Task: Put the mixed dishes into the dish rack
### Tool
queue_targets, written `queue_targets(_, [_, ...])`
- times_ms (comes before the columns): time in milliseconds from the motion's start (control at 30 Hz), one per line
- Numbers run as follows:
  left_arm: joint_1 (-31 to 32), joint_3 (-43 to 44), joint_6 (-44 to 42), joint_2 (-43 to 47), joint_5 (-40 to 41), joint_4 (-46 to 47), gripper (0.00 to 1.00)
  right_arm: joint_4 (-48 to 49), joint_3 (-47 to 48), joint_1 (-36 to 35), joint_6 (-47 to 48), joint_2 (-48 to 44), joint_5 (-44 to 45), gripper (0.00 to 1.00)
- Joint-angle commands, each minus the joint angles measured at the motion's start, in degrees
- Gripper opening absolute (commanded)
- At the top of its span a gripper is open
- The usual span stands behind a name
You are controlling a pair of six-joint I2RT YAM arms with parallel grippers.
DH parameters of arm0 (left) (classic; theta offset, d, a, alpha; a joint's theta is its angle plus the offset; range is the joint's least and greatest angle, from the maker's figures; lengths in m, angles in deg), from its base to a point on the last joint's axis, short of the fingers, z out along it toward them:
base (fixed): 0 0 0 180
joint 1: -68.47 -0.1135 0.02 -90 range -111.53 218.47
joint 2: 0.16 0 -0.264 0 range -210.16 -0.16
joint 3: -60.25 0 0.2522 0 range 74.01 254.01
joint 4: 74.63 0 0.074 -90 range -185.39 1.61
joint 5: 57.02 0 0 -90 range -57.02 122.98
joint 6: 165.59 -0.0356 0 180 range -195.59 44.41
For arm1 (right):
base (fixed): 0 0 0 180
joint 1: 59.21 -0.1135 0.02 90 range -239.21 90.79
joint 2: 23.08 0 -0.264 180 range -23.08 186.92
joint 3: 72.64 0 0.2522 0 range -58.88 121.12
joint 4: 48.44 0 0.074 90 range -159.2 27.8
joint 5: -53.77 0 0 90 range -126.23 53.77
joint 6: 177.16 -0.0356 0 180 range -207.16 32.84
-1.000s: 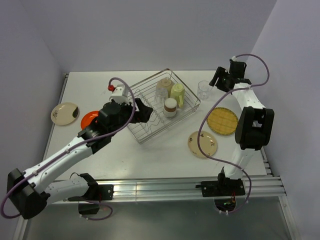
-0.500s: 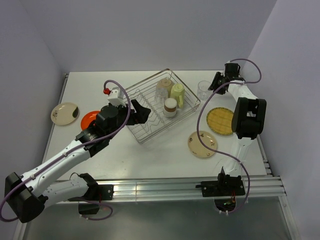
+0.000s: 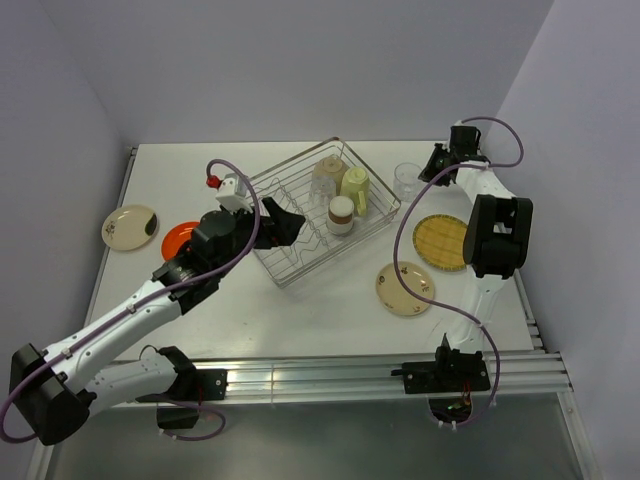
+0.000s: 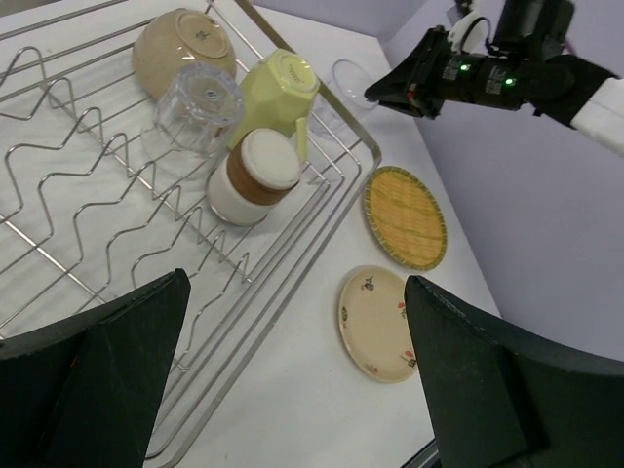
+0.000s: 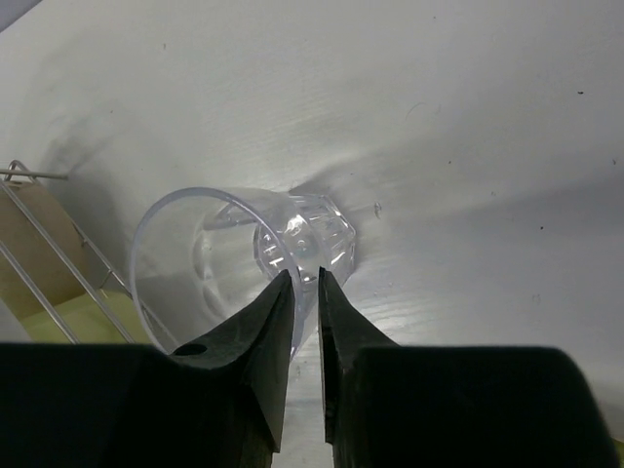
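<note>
The silver wire dish rack (image 3: 290,270) (image 4: 97,195) stands mid-table and holds a pale-green mug (image 3: 355,185) (image 4: 278,93), a brown-and-white cup (image 3: 341,213) (image 4: 255,177), an upturned clear glass (image 4: 198,102) and a tan bowl (image 4: 180,44). Right of the rack stands another clear glass (image 3: 407,180) (image 5: 244,253). My right gripper (image 3: 432,170) (image 5: 305,276) pinches its rim wall, one finger inside and one outside. My left gripper (image 3: 285,222) (image 4: 294,283) hovers wide open over the rack's near side, holding nothing.
A yellow woven plate (image 3: 445,241) (image 4: 405,216) and a cream plate (image 3: 405,288) (image 4: 375,324) lie right of the rack. An orange plate (image 3: 180,237) and another cream plate (image 3: 130,227) lie at the left, partly behind my left arm.
My right gripper came down onto the glass right of the rack and its jaws closed onto the rim. The left arm shifted slightly and stayed open.
</note>
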Motion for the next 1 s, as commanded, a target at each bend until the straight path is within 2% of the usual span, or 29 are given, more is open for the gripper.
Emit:
queue_targets(0, [-0.05,-1.46,2.34,2.31,-3.66,7.69,0.99,3.18,-0.9,-0.24,-1.17,0.0,-1.15,0.21])
queue_targets(267, [-0.22,-2.88,4.98,2.32,-8.59,14.11,0.99,6.69,-5.02,0.99,-3.01,-1.75,-4.66,0.0])
queue_targets(433, [-0.4,-4.28,7.09,1.61,-11.84,19.46,0.99,18.02,-13.19,3.89,-7.84,-9.04,-12.39,0.0])
queue_targets(667, [-1.89,-5.86,11.04,0.12,-17.64,27.64,0.99,37.27,-28.04,6.09,-14.96,-21.7,-18.28,0.0])
queue_targets(700, [-2.33,-5.78,12.01,-0.06,-18.77,28.26,0.99,40.68,-28.76,6.27,-15.84,-23.27,-19.51,0.0])
queue_targets(967, [-4.09,-5.25,15.35,-1.46,-22.91,32.04,0.99,47.21,-27.54,6.53,-23.57,-25.75,-26.55,0.0])
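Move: Around the rim of the upright clear glass, the right hand's fingers already stand part-closed; the glass's middle lies some 4 cm to the hand's left, 1 cm ahead and 4 cm below. The green mug in the rack stands about 19 cm left and 2 cm back, the yellow plate 17 cm back and 6 cm right. From the left hand the glass is roughly 27 cm ahead, 33 cm right and well below. Pinching the glass's right-hand rim between its fingers, the right hand settles about 1 cm, draws back some 5 cm and then climbs quickly, ending about 13 cm higher, fingers tipping up roughly 30 degrees and its left side rolling up. Meanwhile the open, empty left hand rises about 6 cm over the rack, easing right and rolling left side down while turning clockwise. ##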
